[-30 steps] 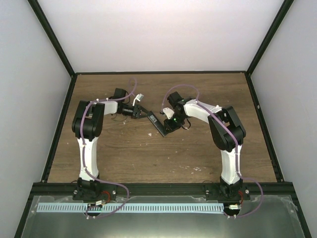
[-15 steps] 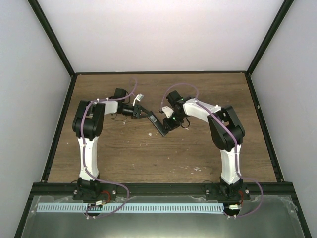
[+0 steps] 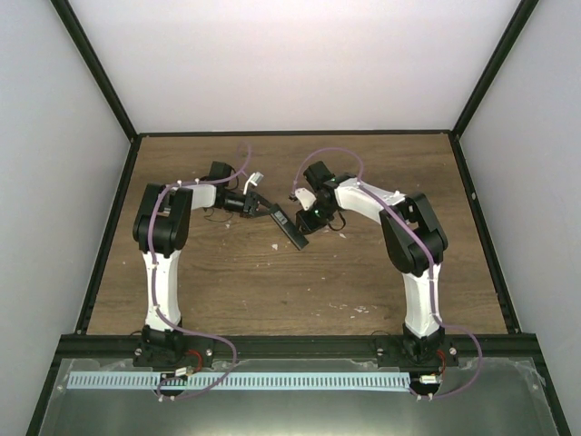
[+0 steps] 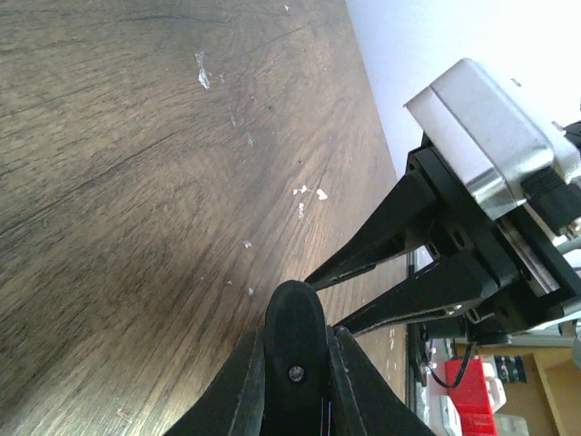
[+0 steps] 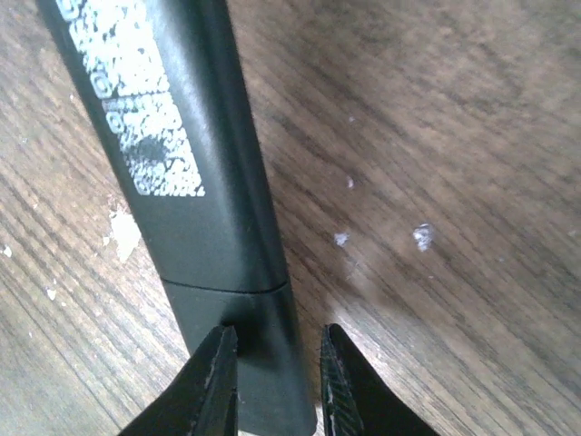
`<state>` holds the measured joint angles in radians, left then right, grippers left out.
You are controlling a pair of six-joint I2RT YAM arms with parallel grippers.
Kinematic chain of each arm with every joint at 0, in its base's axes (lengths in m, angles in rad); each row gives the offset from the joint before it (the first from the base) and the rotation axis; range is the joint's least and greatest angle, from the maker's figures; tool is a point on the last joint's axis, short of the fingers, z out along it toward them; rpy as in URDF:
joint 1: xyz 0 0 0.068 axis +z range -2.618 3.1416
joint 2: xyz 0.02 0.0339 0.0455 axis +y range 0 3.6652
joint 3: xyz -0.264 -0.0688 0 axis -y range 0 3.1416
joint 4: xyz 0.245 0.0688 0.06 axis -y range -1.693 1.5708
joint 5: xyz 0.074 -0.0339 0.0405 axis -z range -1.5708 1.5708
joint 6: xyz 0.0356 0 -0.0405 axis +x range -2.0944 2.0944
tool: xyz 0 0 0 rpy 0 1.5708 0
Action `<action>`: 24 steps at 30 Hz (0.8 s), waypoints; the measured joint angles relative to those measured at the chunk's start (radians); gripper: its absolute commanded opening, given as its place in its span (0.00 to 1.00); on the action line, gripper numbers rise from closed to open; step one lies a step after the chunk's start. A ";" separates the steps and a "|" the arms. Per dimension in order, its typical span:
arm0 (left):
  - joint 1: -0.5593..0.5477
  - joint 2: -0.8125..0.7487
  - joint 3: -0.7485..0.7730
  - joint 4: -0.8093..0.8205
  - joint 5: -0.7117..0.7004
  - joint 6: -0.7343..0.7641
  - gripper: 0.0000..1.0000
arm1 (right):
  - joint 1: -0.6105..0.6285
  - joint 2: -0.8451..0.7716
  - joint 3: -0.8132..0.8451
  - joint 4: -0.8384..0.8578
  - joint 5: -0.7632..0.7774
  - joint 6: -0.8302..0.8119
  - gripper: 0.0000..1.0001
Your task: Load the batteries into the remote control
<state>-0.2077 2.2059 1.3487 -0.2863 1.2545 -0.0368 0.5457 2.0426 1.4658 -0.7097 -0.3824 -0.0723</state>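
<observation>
The remote control [image 3: 289, 227] is a slim black bar held slanted over the wood between the two arms. My left gripper [image 4: 295, 331] is shut on its upper left end [image 4: 292, 318], which shows edge-on with a small screw. In the right wrist view the remote control [image 5: 182, 163] lies back up, with a white printed label and a seam across it near its lower end. My right gripper [image 5: 277, 350] hangs over that end section [image 5: 268, 381], jaws slightly apart with nothing between them. The left fingertip overlaps the bar. The batteries are out of view.
The brown wooden table [image 3: 272, 282] carries small white specks [image 5: 422, 236]. Black frame rails [image 3: 109, 227] run along its left and right sides, with white walls behind. The right arm's fingers [image 4: 390, 241] and wrist camera [image 4: 490, 136] show in the left wrist view.
My right gripper has shifted a little toward the far side along the remote's lower end. The left arm and the remote have stayed put.
</observation>
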 measured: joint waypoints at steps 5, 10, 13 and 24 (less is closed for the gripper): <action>-0.010 0.000 -0.001 -0.017 0.008 0.003 0.00 | -0.007 -0.029 -0.014 0.066 0.027 0.014 0.31; -0.087 0.000 -0.011 -0.063 0.042 0.014 0.00 | -0.038 -0.098 -0.016 0.205 0.070 0.043 0.42; -0.120 0.000 -0.013 -0.073 0.047 0.015 0.00 | -0.063 -0.161 -0.016 0.235 0.078 0.054 0.46; -0.103 -0.057 -0.017 -0.073 0.072 -0.010 0.00 | -0.116 -0.409 -0.224 0.174 -0.031 0.018 0.69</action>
<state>-0.3111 2.1490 1.3319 -0.3595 1.3270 -0.0467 0.4297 1.6337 1.2419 -0.5354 -0.4129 -0.0544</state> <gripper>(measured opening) 0.154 0.602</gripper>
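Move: The remote's closed battery cover lies almost under the right fingertips, about 3 cm back, 1 cm left and 1 cm down; the remote's middle is roughly 1 cm ahead and 4 cm left. The left gripper's tips, holding the remote's far end, are some 6 cm ahead and 9 cm left. From the left hand, the cover lies about 9 cm back, 8 cm right and 3 cm down. Right hand rises 12 cm forward off the cover, opening, then swings back; left carries the remote back and right. ##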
